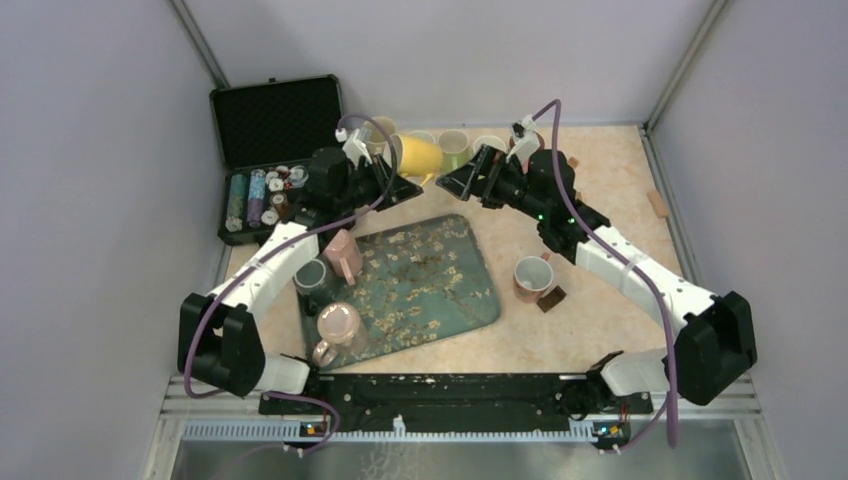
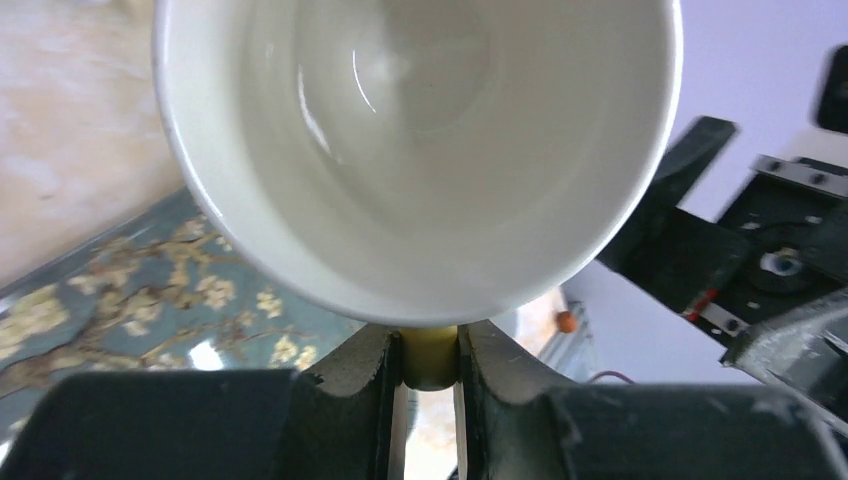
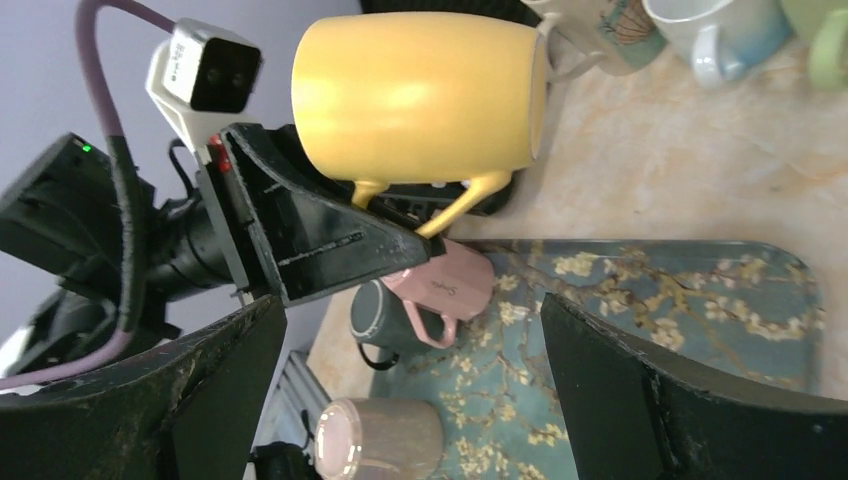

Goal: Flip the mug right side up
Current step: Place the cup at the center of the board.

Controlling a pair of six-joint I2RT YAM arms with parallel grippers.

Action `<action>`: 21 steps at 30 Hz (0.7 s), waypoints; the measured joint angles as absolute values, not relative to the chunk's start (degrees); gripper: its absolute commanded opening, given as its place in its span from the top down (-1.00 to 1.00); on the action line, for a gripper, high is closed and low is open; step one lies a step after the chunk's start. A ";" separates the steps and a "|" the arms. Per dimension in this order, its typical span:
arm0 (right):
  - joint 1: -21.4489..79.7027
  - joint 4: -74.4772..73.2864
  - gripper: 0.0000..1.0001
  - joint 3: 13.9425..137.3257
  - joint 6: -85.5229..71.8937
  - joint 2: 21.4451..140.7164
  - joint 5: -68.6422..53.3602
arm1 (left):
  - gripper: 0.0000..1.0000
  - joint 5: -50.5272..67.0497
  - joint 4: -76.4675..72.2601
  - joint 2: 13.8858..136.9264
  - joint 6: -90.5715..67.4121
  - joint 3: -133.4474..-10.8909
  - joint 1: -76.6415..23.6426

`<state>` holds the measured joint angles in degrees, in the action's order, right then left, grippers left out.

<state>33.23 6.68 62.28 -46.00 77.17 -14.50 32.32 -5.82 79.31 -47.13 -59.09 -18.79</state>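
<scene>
A yellow mug (image 1: 418, 157) with a white inside (image 2: 420, 130) hangs on its side above the table's far middle, just beyond the blossom-patterned tray (image 1: 430, 280). My left gripper (image 1: 397, 187) is shut on its yellow handle (image 2: 432, 355), and the mug's mouth faces the left wrist camera. In the right wrist view the yellow mug (image 3: 420, 95) lies level with its handle pointing down into the left fingers (image 3: 330, 250). My right gripper (image 1: 455, 180) stands open just right of the mug and apart from it, with nothing between its fingers (image 3: 680, 400).
On the tray's left side are a pink mug (image 1: 343, 255), a dark grey mug (image 1: 315, 280) and a pinkish glass mug (image 1: 338, 325). A brown mug (image 1: 533, 277) stands right of the tray. More mugs (image 1: 455, 148) line the back. A black case of chips (image 1: 270, 150) sits far left.
</scene>
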 measured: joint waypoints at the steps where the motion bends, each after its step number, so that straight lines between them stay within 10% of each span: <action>1: 33.26 5.32 -0.98 62.28 -44.93 76.60 -13.93 | 1.00 31.11 -2.90 79.31 -45.15 -60.18 -18.79; 21: 33.26 -6.87 -0.98 62.33 -34.65 67.44 -5.43 | 1.00 11.84 29.21 97.43 -20.49 -81.23 -19.94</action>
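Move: My left hand holds the yellow mug by its handle, the mug still lying over. The open board it is taken to lies about 9 cm ahead, 6 cm left and 25 cm below. Beyond that spot the cream mug stands some 16 cm ahead and 9 cm left of my left hand, the blue mug 16 cm ahead and 1 cm left, both about 21 cm lower. From my empty right hand, the spot is roughly 11 cm ahead, 14 cm left and 29 cm below. I bring the yellow mug down about 10 cm with my left hand, swinging it some 5 cm forward and 5 cm left, the drop quickening after a more level start. My left wrist rolls nearly 40 degrees so the fingers tip downward, keeping their pinch on the handle. My right hand, already open and clear, backs off about 5 cm to the right, fingers staying wide. ##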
